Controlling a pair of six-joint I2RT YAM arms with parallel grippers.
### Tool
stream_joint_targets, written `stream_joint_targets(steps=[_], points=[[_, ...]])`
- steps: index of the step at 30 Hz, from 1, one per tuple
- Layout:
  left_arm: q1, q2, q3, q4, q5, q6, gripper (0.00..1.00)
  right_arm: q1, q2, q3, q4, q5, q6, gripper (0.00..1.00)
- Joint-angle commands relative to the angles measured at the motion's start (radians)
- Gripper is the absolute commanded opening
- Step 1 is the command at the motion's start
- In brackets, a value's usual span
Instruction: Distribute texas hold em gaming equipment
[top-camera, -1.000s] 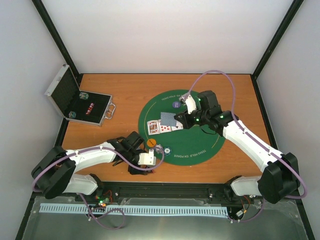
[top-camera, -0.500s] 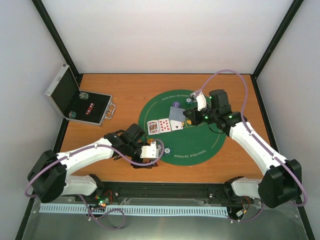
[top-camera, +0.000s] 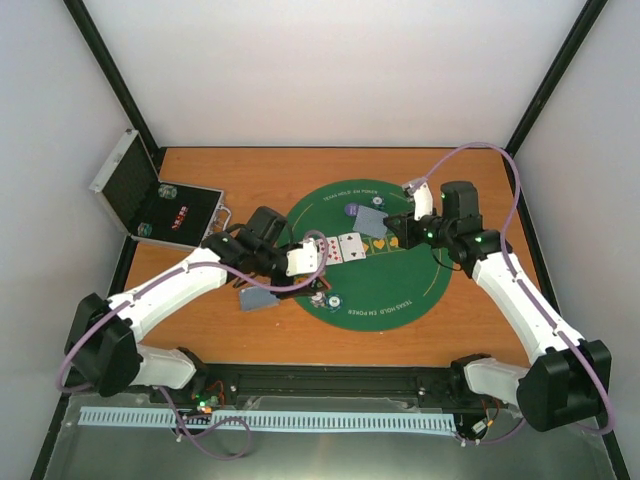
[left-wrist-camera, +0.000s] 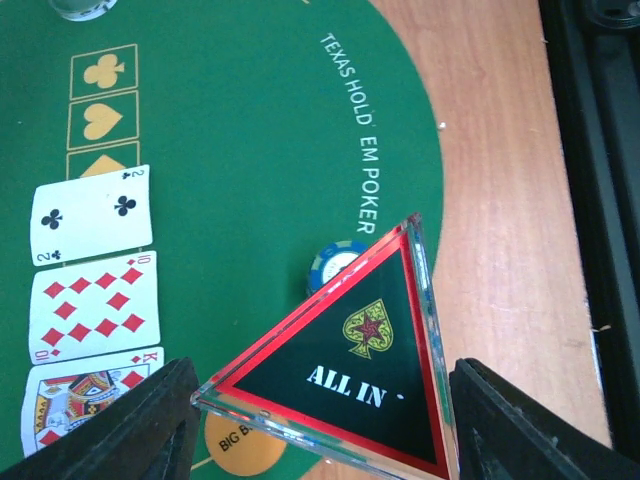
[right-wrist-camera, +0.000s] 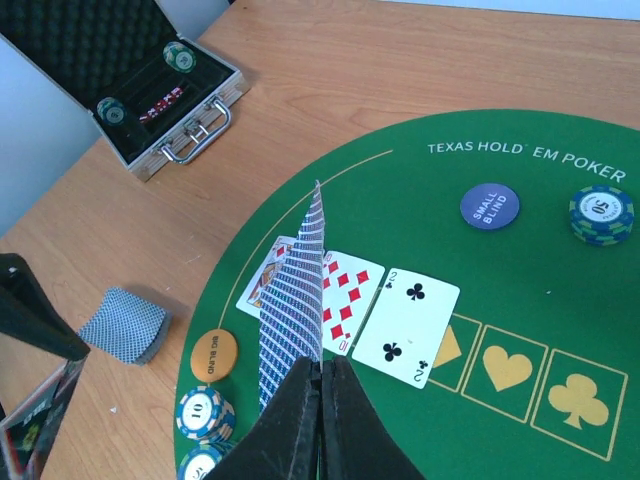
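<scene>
My left gripper (left-wrist-camera: 325, 415) is shut on the dark red-edged "ALL IN" triangle (left-wrist-camera: 360, 370), which hangs tilted over the near edge of the green mat (left-wrist-camera: 240, 130). Under it lie an orange "BIG BLIND" chip (left-wrist-camera: 240, 448) and a blue chip (left-wrist-camera: 330, 265). Three face-up cards (right-wrist-camera: 412, 325) lie in a row on the mat. My right gripper (right-wrist-camera: 322, 368) is shut on a grey-blue-backed card (right-wrist-camera: 295, 300), held on edge above that row. In the top view the left gripper (top-camera: 312, 256) and right gripper (top-camera: 392, 236) flank the row of cards (top-camera: 345, 246).
A deck of cards (top-camera: 258, 298) lies on the wood left of the mat. The open silver case (top-camera: 165, 210) with chips sits at the far left. A purple "SMALL BLIND" chip (right-wrist-camera: 490, 205) and a green chip (right-wrist-camera: 600, 215) rest on the mat's far side. Blue chip stacks (right-wrist-camera: 205, 415) stand near the orange chip.
My left arm has swung away from the near edge toward the card row with the triangle, uncovering the deck. My right gripper has carried its card to the right.
</scene>
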Motion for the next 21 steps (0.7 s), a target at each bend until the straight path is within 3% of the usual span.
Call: stream_joint_targets(steps=[1, 12, 21], points=[[0.029, 0.062, 0.075, 0.010, -0.008, 0.023, 0.48, -0.013, -0.029, -0.015, 0.011, -0.024, 0.004, 0.03], [0.160, 0.361, 0.328, 0.095, -0.033, -0.016, 0.45, -0.093, -0.061, -0.040, 0.006, -0.023, -0.004, 0.03], [0.208, 0.748, 0.666, 0.172, -0.224, -0.102, 0.44, -0.117, -0.068, -0.056, -0.002, -0.012, -0.009, 0.03]])
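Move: The left hand already grips the ALL IN triangle. The small blind button lies about 27 cm ahead of it, 11 cm to its right and 15 cm below. On the way at that same depth, the ten of diamonds lies some 17 cm ahead and 5 cm right, the two of clubs 18 cm ahead and 10 cm right. From the right hand, the small blind is about 18 cm ahead, 10 cm left and 23 cm down. Left carries the held ALL IN triangle about 20 cm forward, towards small blind; right eases 3.5 cm right. ##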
